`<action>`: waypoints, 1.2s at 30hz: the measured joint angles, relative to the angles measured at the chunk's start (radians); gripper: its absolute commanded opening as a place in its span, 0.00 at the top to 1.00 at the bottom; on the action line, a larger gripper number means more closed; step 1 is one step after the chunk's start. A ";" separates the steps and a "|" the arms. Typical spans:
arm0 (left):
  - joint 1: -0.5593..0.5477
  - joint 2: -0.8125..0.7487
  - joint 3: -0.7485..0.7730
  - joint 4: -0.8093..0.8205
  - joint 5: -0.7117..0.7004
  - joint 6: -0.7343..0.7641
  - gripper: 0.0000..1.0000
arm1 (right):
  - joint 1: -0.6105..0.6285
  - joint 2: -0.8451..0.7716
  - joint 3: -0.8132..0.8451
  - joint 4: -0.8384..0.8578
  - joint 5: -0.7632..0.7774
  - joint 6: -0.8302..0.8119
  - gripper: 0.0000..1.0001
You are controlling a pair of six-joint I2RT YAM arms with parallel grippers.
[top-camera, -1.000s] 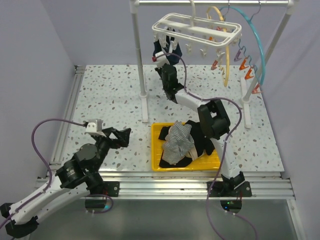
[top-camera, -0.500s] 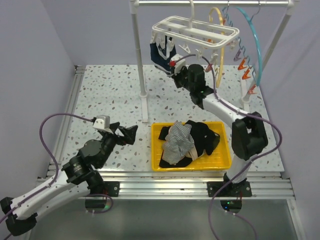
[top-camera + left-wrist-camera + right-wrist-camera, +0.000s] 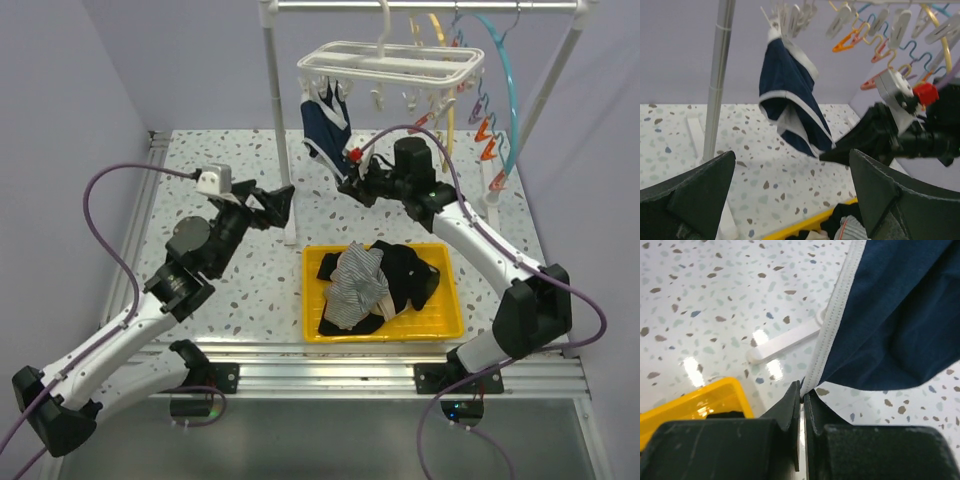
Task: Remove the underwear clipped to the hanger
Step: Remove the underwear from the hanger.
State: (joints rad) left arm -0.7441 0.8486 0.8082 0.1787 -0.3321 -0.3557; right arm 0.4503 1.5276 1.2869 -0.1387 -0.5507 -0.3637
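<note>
One navy blue underwear point(image 3: 324, 122) with white trim still hangs from a clip at the left end of the white clip hanger point(image 3: 392, 60). It is pulled down and to the right. My right gripper point(image 3: 346, 184) is shut on its lower white-trimmed corner; the wrist view shows the hem pinched at the fingertips point(image 3: 803, 390) and the navy cloth point(image 3: 900, 315) above. My left gripper point(image 3: 274, 200) is open and holds nothing, left of the rack pole. From the left wrist the underwear point(image 3: 787, 95) hangs ahead, beyond my open left gripper point(image 3: 792, 155).
A yellow tray point(image 3: 452, 322) in front of the rack holds a grey striped garment point(image 3: 355, 285) and black ones point(image 3: 408, 272). The white rack pole point(image 3: 282, 130) stands beside my left gripper. Wavy hangers with orange clips point(image 3: 490, 125) hang at the right.
My right gripper rose and moved toward the tray with the navy corner in it, stretching the cloth. My left arm rose and reached forward to the rack pole.
</note>
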 measured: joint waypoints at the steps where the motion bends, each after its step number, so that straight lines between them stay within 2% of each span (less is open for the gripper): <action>1: 0.037 0.020 0.022 0.012 0.027 -0.017 0.00 | 0.000 -0.021 -0.016 -0.015 -0.011 -0.005 1.00; 5: 0.140 0.108 0.101 0.046 0.147 -0.100 0.01 | -0.003 -0.109 -0.069 -0.060 -0.032 -0.024 1.00; 12: 0.243 0.328 0.273 0.074 0.311 -0.292 0.07 | -0.022 -0.180 -0.100 -0.083 -0.035 -0.043 1.00; 23: 0.287 0.626 0.654 -0.074 0.328 -0.440 0.19 | -0.031 -0.186 -0.124 -0.088 -0.036 -0.060 1.00; 27: 0.299 0.699 0.713 -0.133 0.328 -0.465 0.25 | -0.031 -0.196 -0.132 -0.091 -0.040 -0.064 1.00; 36: 0.316 0.791 0.798 -0.231 0.313 -0.470 0.30 | -0.032 -0.201 -0.134 -0.091 -0.044 -0.064 1.00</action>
State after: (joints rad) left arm -0.4282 1.6398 1.6058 -0.0521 -0.0189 -0.8257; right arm 0.4183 1.3262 1.1530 -0.2295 -0.5949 -0.4278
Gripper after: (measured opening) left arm 0.714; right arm 0.022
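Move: The clip pinching the underwear's waistband hangs about 23 cm ahead of the left hand, 7 cm to its right and 7 cm higher. The underwear's middle is some 18 cm ahead, 10 cm right and slightly below that hand; the stand's post rises about 24 cm ahead and 4 cm left. From the right hand, which already pinches the lower hem, the clip lies roughly 11 cm ahead, 6 cm left and 17 cm above. Towards the underwear's clipped waistband the left hand reaches about 19 cm forward and a little right, arching up some 7 cm before dipping most of the way back; it rolls left side down, tips down about 20 degrees, and its open fingers partly narrow. The right hand keeps its pinch on the hem, draws it back and right about 5 cm early on, then holds. ##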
